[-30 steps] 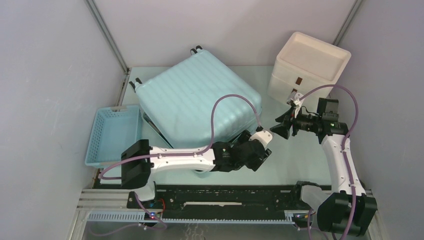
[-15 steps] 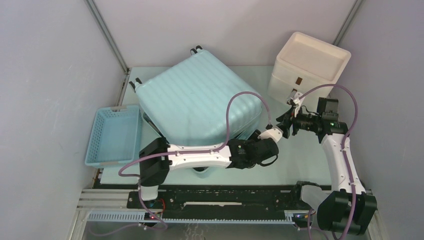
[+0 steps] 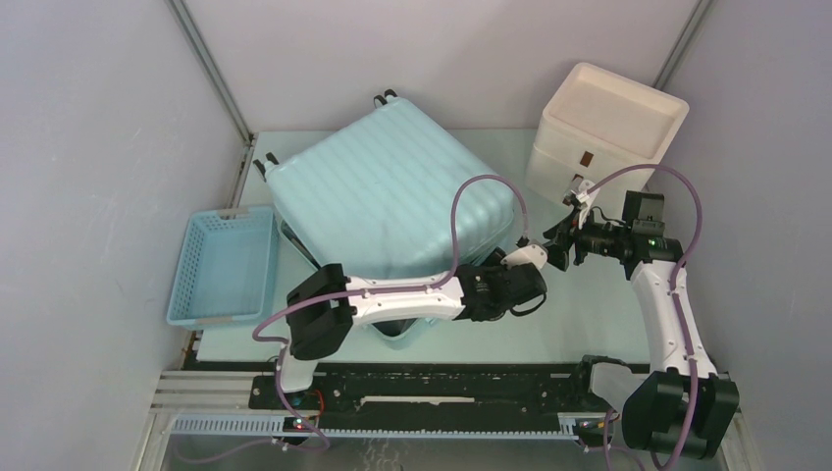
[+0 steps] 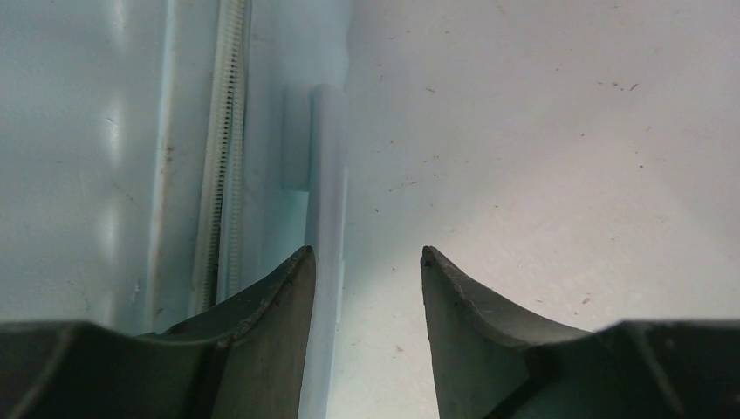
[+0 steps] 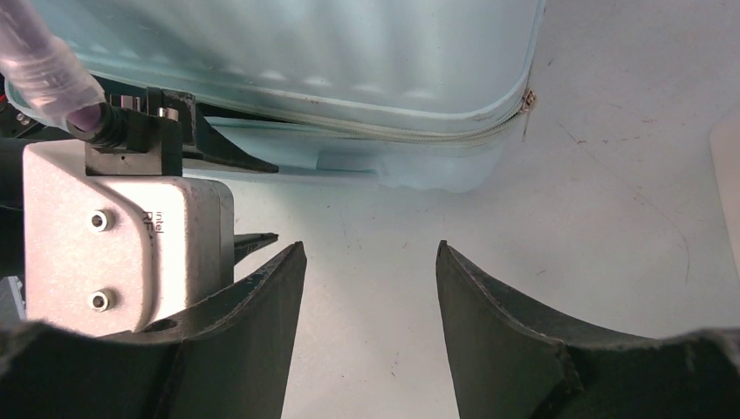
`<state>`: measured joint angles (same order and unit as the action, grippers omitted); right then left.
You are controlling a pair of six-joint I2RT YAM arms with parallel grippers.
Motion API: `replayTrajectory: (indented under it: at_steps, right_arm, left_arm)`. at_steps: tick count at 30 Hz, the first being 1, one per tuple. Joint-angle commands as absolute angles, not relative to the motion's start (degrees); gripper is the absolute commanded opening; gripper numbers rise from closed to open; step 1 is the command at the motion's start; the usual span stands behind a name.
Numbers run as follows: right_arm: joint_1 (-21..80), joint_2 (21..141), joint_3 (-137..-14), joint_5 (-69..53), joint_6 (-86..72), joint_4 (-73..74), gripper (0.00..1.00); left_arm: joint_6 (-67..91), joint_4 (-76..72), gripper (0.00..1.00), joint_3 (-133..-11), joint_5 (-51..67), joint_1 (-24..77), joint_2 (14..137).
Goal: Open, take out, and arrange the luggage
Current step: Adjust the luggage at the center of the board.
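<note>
The luggage, a pale mint-blue ribbed suitcase, lies partly open and tilted in the middle of the table, wheels toward the back. My left gripper is low at its near right corner. In the left wrist view the suitcase side with its zip fills the left. A pale handle bar runs just inside the left finger. The left gripper is open, with mostly bare table in the gap. My right gripper hovers just right of that corner, open and empty, facing the suitcase.
A blue slatted basket sits at the left table edge. A cream-white box with brown tabs stands at the back right, close behind the right arm. The left wrist's camera housing is right beside the right gripper's left finger.
My left arm has stretched right and in against the suitcase's near right corner, and its jaws have narrowed. The right arm has not moved.
</note>
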<state>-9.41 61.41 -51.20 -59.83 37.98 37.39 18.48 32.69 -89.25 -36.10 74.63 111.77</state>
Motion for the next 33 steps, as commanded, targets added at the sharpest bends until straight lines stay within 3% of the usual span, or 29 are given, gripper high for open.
replayTrajectory:
  at_steps: [1,9,23,28,33]
  right_arm:
    - [-9.9,61.6,-52.0,-59.7,37.0,35.9,0.66]
    - [-10.3,61.6,-52.0,-59.6,36.9,35.9,0.66]
    - [-10.5,61.6,-52.0,-59.8,36.9,36.0,0.66]
    - [-10.6,61.7,-52.0,-59.9,36.9,36.1,0.66]
    - [-10.6,61.6,-52.0,-60.0,37.0,36.1,0.66]
  left_arm:
    - [17.3,32.8,0.53,-92.1,-39.5,74.1,111.7]
    - [17.3,32.8,0.52,-91.1,-38.5,72.6,112.9]
    - [15.5,33.0,0.21,-90.8,-36.9,72.4,115.0]
    - [14.9,32.8,0.03,-89.5,-36.8,72.4,114.0]
    - [13.7,31.0,0.0,-87.0,-36.7,72.6,111.6]
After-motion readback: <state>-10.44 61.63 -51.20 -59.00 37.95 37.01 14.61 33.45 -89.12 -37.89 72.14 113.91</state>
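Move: The stretch of the luggage's strip-like handle where the left fingers will shut lies just beside their tips: about 2 cm ahead, 2 cm to the left and 2 cm lower. The big upper shell's middle is some 12 cm ahead and 21 cm left of this hand, a little higher; the white drawers stand roughly 18 cm ahead and 14 cm to its right. From the right hand, that handle stretch is about 8 cm left, 2 cm back and 11 cm below. Bring the half-open left gripper about 2 cm forward and 2 cm left to centre it over the luggage's handle strip, sinking some 1.5 cm with a slight roll that raises its left side. Start closing during the descent and shut the fingertips on the strip from both sides, pinching it as the gripper load rises, then stay there with it held. ##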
